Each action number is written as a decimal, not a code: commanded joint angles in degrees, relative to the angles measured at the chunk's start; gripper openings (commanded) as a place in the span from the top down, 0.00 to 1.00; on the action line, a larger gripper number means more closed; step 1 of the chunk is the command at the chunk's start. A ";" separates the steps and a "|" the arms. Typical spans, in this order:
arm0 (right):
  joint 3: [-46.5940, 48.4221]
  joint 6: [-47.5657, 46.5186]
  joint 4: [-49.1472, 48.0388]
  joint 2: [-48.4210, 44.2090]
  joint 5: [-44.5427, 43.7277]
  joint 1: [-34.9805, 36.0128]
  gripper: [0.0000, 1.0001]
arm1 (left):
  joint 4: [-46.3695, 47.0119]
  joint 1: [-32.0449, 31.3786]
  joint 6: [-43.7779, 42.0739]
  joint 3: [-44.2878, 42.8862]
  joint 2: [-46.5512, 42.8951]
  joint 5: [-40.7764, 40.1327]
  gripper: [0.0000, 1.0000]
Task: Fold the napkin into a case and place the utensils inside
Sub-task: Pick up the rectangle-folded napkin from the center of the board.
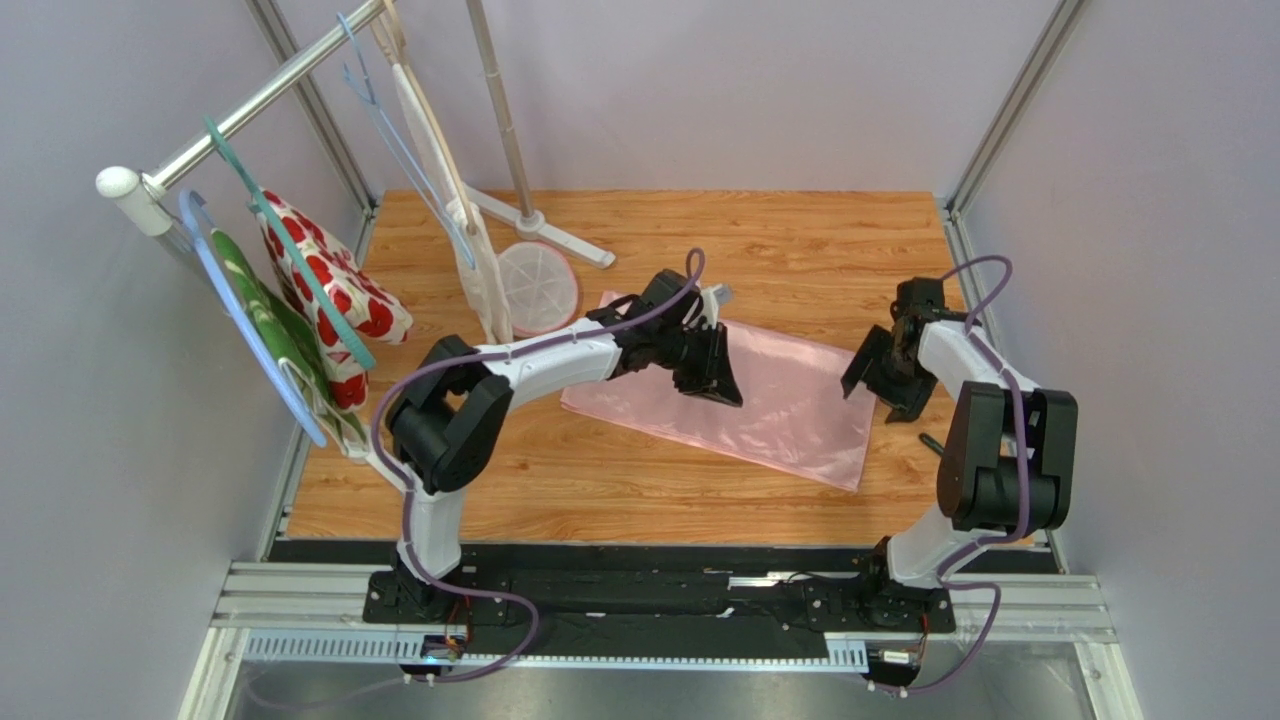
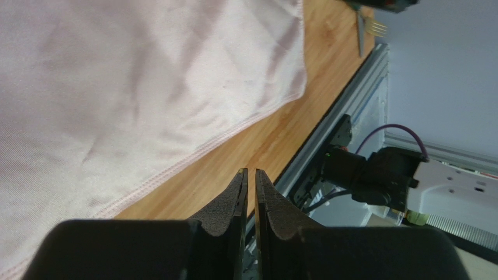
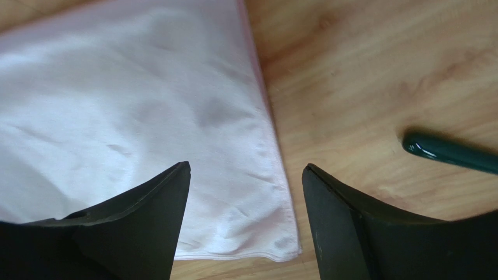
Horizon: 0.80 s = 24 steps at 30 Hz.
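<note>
The pink napkin (image 1: 781, 398) lies flat on the wooden table, folded over once into a long double layer. My left gripper (image 1: 718, 375) hovers over its left half; its jaws (image 2: 252, 172) stand barely apart, a thin slit with nothing in it. Over the napkin's right edge hangs my right gripper (image 1: 884, 387), open wide (image 3: 245, 169), straddling the cloth's hemmed corner (image 3: 146, 105) without touching it. A fork (image 2: 374, 28) with yellowish tines shows at the top of the left wrist view. A dark green glossy handle (image 3: 450, 153) lies on the wood right of the napkin.
At the left, a rail carries hangers with a white cloth with red flowers (image 1: 338, 293) and a green cloth (image 1: 256, 308). A white stand with a round disc (image 1: 537, 285) sits behind the napkin. An aluminium frame (image 2: 345, 105) borders the table.
</note>
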<state>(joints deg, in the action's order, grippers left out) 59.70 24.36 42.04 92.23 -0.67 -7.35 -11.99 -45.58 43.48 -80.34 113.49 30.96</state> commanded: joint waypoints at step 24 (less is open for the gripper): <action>-8.99 0.16 -8.29 5.33 -2.24 4.28 0.54 | -1.11 -0.91 -3.05 2.38 -14.17 4.02 0.82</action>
<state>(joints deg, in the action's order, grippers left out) 54.68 24.12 39.92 94.50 -4.71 -3.16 -12.84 -46.15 41.47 -77.93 102.00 34.26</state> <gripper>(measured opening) 0.492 0.186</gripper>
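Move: The right edge of the folded napkin, about at its middle, lies nearly beneath the right hand: some 4 cm down, 2 cm back and 1 cm left. The napkin's near right corner is about 11 cm back and 3 cm left of that hand, and the end of a green handle lies roughly 7 cm to its right and 3 cm back. From the left hand, already clear above the cloth, the same edge is about 21 cm to the right, level in reach and 9 cm lower. The right hand drops about 3 cm while drawing back some 3 cm onto the napkin's right edge, then creeps about 1.5 cm left as its fingers close from wide to half open, the left finger pressing into the cloth and the right one coming down at the hem. Meanwhile the left hand, fingers staying nearly shut, rises about 8 cm away from the napkin and eases 2.5 cm back, its fingertips tilting up by some 10 degrees. ##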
